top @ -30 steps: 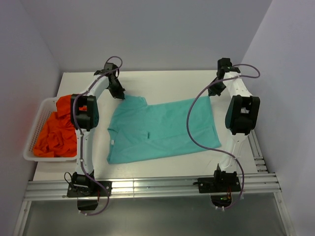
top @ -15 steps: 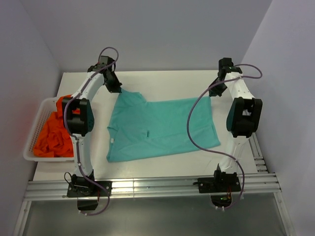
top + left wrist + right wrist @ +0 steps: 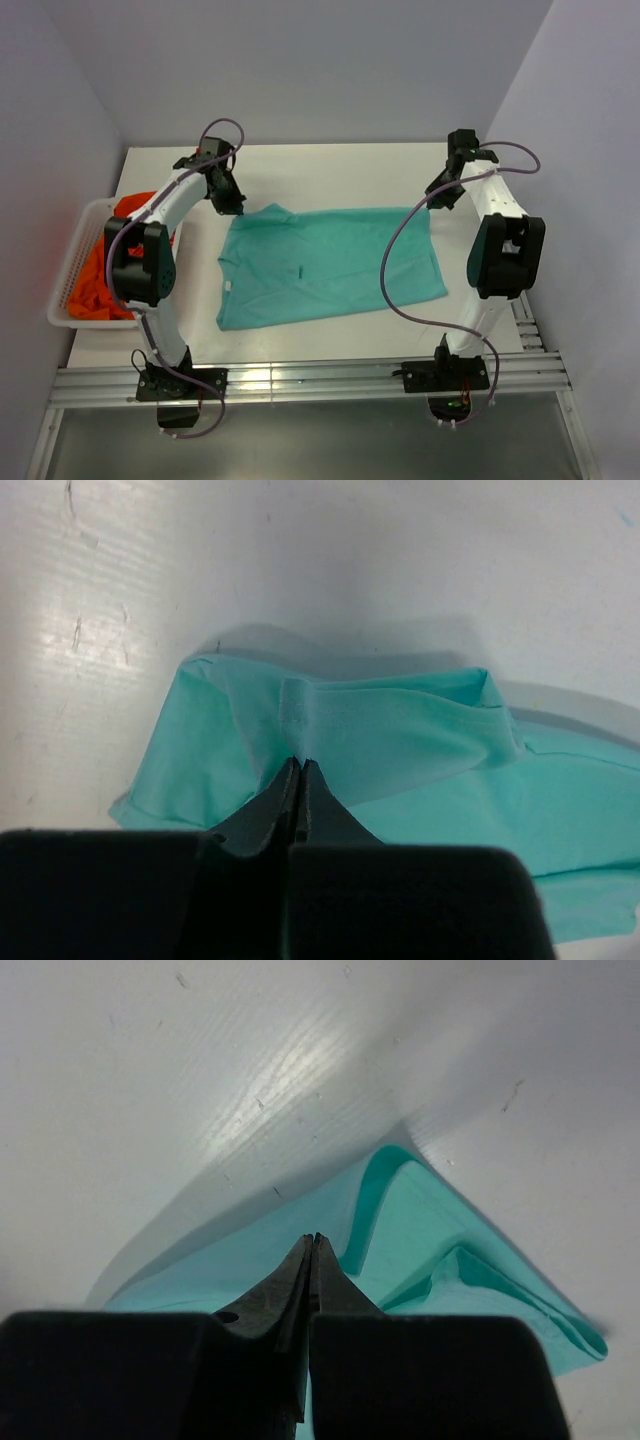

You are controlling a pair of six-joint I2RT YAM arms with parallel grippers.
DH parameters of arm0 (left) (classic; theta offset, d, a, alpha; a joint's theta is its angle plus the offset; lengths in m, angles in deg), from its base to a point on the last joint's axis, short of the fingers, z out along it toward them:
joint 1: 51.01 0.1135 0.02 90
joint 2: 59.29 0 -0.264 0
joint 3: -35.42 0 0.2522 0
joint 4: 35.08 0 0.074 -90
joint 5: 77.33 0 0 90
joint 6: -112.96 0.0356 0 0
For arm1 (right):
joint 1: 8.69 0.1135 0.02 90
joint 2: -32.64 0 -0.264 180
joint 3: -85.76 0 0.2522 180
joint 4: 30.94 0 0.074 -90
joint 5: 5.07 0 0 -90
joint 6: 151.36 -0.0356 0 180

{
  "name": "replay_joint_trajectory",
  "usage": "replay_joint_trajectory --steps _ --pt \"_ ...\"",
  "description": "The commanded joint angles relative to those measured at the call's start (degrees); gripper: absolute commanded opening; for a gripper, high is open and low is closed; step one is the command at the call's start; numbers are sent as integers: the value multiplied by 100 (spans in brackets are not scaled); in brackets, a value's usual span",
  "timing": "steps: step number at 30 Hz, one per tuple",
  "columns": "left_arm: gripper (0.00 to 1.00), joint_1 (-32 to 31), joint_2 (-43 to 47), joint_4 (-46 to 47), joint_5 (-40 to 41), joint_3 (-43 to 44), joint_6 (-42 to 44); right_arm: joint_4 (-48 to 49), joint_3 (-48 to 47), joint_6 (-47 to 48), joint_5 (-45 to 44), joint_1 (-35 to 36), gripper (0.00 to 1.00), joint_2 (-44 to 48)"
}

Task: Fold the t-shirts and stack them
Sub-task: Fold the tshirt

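A teal-green t-shirt (image 3: 330, 265) lies spread across the middle of the white table (image 3: 330, 165). My left gripper (image 3: 237, 207) is shut on its far left corner; in the left wrist view the black fingertips (image 3: 300, 762) pinch a raised fold of teal cloth (image 3: 400, 730). At the far right corner my right gripper (image 3: 433, 203) is likewise shut on the shirt, and the right wrist view shows its tips (image 3: 313, 1238) closed on the teal fabric (image 3: 420, 1220). Orange-red t-shirts (image 3: 100, 272) lie heaped in the basket at the left.
A white slatted basket (image 3: 62, 290) hangs at the table's left edge. Purple cables loop from both arms; the right one (image 3: 385, 270) crosses over the shirt. Grey walls close in on three sides, and a metal rail (image 3: 320, 380) runs along the near edge.
The left arm's elbow has swung out to the left and the right arm has shifted slightly right. The shirt's far edge has been drawn straighter between the two grippers.
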Motion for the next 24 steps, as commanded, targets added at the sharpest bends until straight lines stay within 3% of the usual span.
replay_joint_trajectory --steps 1,24 --pt "0 -137 731 273 352 -369 100 217 228 -11 -89 -15 0 436" --pt "0 -1051 2955 334 853 -2874 -769 410 1722 -274 -379 -190 0 1078"
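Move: Both hands already hold the t-shirt's far edge, off the table, to be folded back. From the left hand, the near left corner lies about 26 cm back, 3 cm left and 9 cm below, with the white tag some 15 cm back and 2 cm left. The basket is about 10 cm back and 28 cm left. From the right hand, the near right corner is roughly 18 cm back, 3 cm right and 10 cm below. Keep both grippers shut on the t-shirt's far edge and draw it back over the lower layer towards the near edge. Bring the left gripper back about 11 cm, rising slightly; bring the right back only about 6 cm while lowering it some 3 cm. ##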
